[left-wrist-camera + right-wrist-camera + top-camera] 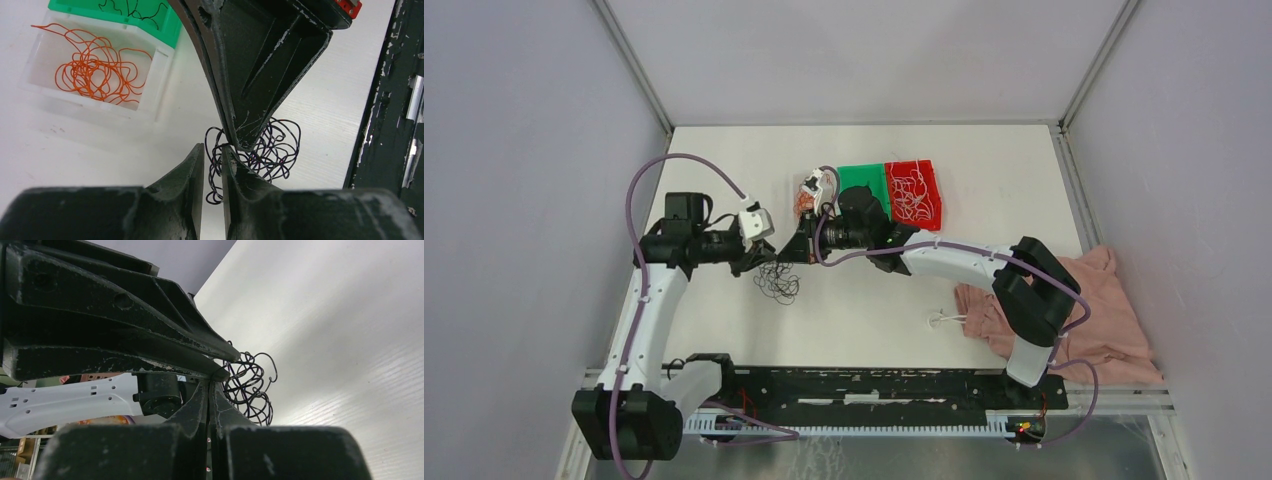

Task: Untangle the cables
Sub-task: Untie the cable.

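A black tangle of cables [776, 284] hangs low over the white table, between both grippers. My right gripper [211, 382] is shut on strands at the top of the black tangle [250, 385]. In the left wrist view its tip [235, 142] comes down from above into the bunch [272, 150]. My left gripper [212, 148] faces it with a narrow gap between the jaws, and black loops run through that gap. Orange cables [95, 70] lie in a white tray [160, 65].
A green tray [861, 183] holds a few black wires and a red tray [914, 192] holds white ones, both behind the grippers. A pink cloth [1084, 310] lies at the right, with a loose white wire [944, 320] beside it. A black rail [874, 385] runs along the near edge.
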Action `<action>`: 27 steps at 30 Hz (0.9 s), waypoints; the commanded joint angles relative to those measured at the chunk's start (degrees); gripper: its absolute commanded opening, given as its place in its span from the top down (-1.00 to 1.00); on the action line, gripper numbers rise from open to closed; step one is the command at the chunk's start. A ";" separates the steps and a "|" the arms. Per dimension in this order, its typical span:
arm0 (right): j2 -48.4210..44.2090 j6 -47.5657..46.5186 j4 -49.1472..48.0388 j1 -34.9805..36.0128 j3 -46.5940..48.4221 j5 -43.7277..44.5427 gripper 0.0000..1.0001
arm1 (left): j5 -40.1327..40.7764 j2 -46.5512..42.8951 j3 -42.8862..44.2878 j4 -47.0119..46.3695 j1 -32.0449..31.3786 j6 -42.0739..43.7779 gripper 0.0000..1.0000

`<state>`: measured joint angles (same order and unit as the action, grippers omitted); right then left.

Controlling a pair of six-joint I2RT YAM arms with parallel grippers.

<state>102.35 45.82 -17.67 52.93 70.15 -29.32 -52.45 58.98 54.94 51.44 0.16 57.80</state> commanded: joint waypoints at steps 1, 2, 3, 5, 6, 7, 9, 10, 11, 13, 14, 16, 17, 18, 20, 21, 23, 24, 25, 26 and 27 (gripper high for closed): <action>-1.99 1.29 -4.39 0.57 2.58 -3.10 0.98 | 0.08 -1.21 -0.56 -1.79 -1.48 -0.45 0.49; -2.11 1.35 -4.39 0.54 2.57 -3.04 0.98 | 0.06 -1.28 -0.56 -1.29 -1.82 -0.24 0.49; -2.19 1.42 -4.39 0.59 2.62 -3.17 0.98 | 0.22 -1.43 -0.64 -1.17 -2.13 -0.24 0.49; -2.30 1.98 -4.75 0.55 2.61 -3.18 0.98 | 0.15 -1.81 -0.90 -1.21 -2.34 -0.37 0.49; -2.31 2.40 -5.01 0.59 2.61 -3.13 0.98 | 0.15 -2.04 -1.03 -1.42 -2.42 -0.50 0.49; -2.32 2.85 -5.39 0.60 2.43 -3.11 0.98 | 0.34 -2.37 -1.35 -2.25 -2.56 -0.99 0.49; -2.62 3.64 -6.13 0.56 1.92 -2.69 0.98 | 1.45 -3.30 -2.22 -5.23 -2.55 -3.78 0.61; -2.71 3.94 -6.33 0.58 1.73 -2.57 0.98 | 2.10 -4.02 -2.79 -7.00 -2.54 -5.19 0.70; -2.82 4.32 -6.57 0.56 1.68 -2.58 0.98 | 2.68 -4.75 -3.34 -8.85 -2.57 -6.38 0.79; -2.77 5.43 -7.59 0.54 1.30 -2.77 0.95 | 4.03 -6.96 -5.18 -14.33 -2.54 -10.84 0.93; -2.89 5.90 -8.14 0.60 1.10 -3.06 0.92 | 4.69 -8.24 -6.39 -17.75 -2.54 -13.31 0.94; -3.04 6.41 -8.58 0.55 0.62 -2.95 0.85 | 6.07 -11.25 -9.14 -24.73 -2.62 -19.27 0.94; -3.29 6.39 -8.56 0.55 0.34 -2.71 0.82 | 6.54 -12.84 -10.19 -27.56 -2.62 -21.73 0.94; -3.53 6.46 -8.56 0.50 -0.07 -2.46 0.76 | 6.72 -14.21 -10.80 -29.43 -2.57 -23.62 0.94; -4.20 6.59 -8.59 0.27 -0.82 -1.86 0.45 | 5.87 -15.80 -10.95 -30.13 -2.57 -25.27 0.94; -4.78 6.90 -8.83 0.01 -1.37 -1.45 0.32 | 5.18 -16.22 -10.66 -29.48 -2.60 -25.41 0.94; -5.96 7.83 -10.52 -0.53 -3.00 -0.65 0.20 | 3.69 -16.13 -9.69 -26.89 -2.57 -24.73 0.94; -6.54 8.64 -11.36 -0.98 -3.86 -0.50 0.14 | 2.91 -15.99 -9.06 -24.73 -2.54 -24.11 0.94; -7.26 9.36 -12.22 -1.60 -4.67 -0.39 0.09 | 2.15 -15.67 -8.39 -23.10 -2.53 -23.32 0.94; -7.90 10.19 -13.20 -2.31 -5.77 -0.29 0.05 | 1.35 -15.54 -7.94 -21.79 -2.54 -22.65 0.94; -8.86 11.05 -14.46 -3.23 -7.06 0.05 0.03 | 0.63 -15.51 -7.45 -20.64 -2.57 -22.18 0.94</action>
<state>98.19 53.36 -24.29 52.25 65.91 -29.47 -47.83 43.31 44.34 29.17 -2.35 37.45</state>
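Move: The black cable tangle hangs from the shut right gripper, its middle about 5 cm below and 1 cm back of the left fingertips and 1 cm to their right. From the right hand, the tangle's middle is about 5 cm below, 1 cm back and 1 cm left. From the left hand, the white tray with the orange cable lies some 17 cm ahead, 8 cm right and 17 below; the green tray is about 10 cm farther right of it. Keep the half-closed left gripper almost in place beside the right fingertips, then shut it to pinch the top strands of the black cable. As it finishes closing, raise both hands together about 3 cm, tipping the left fingertips up and turning them counter-clockwise, some 15 degrees in all, while opening the right gripper to about half and easing it 1 cm right at the end. ##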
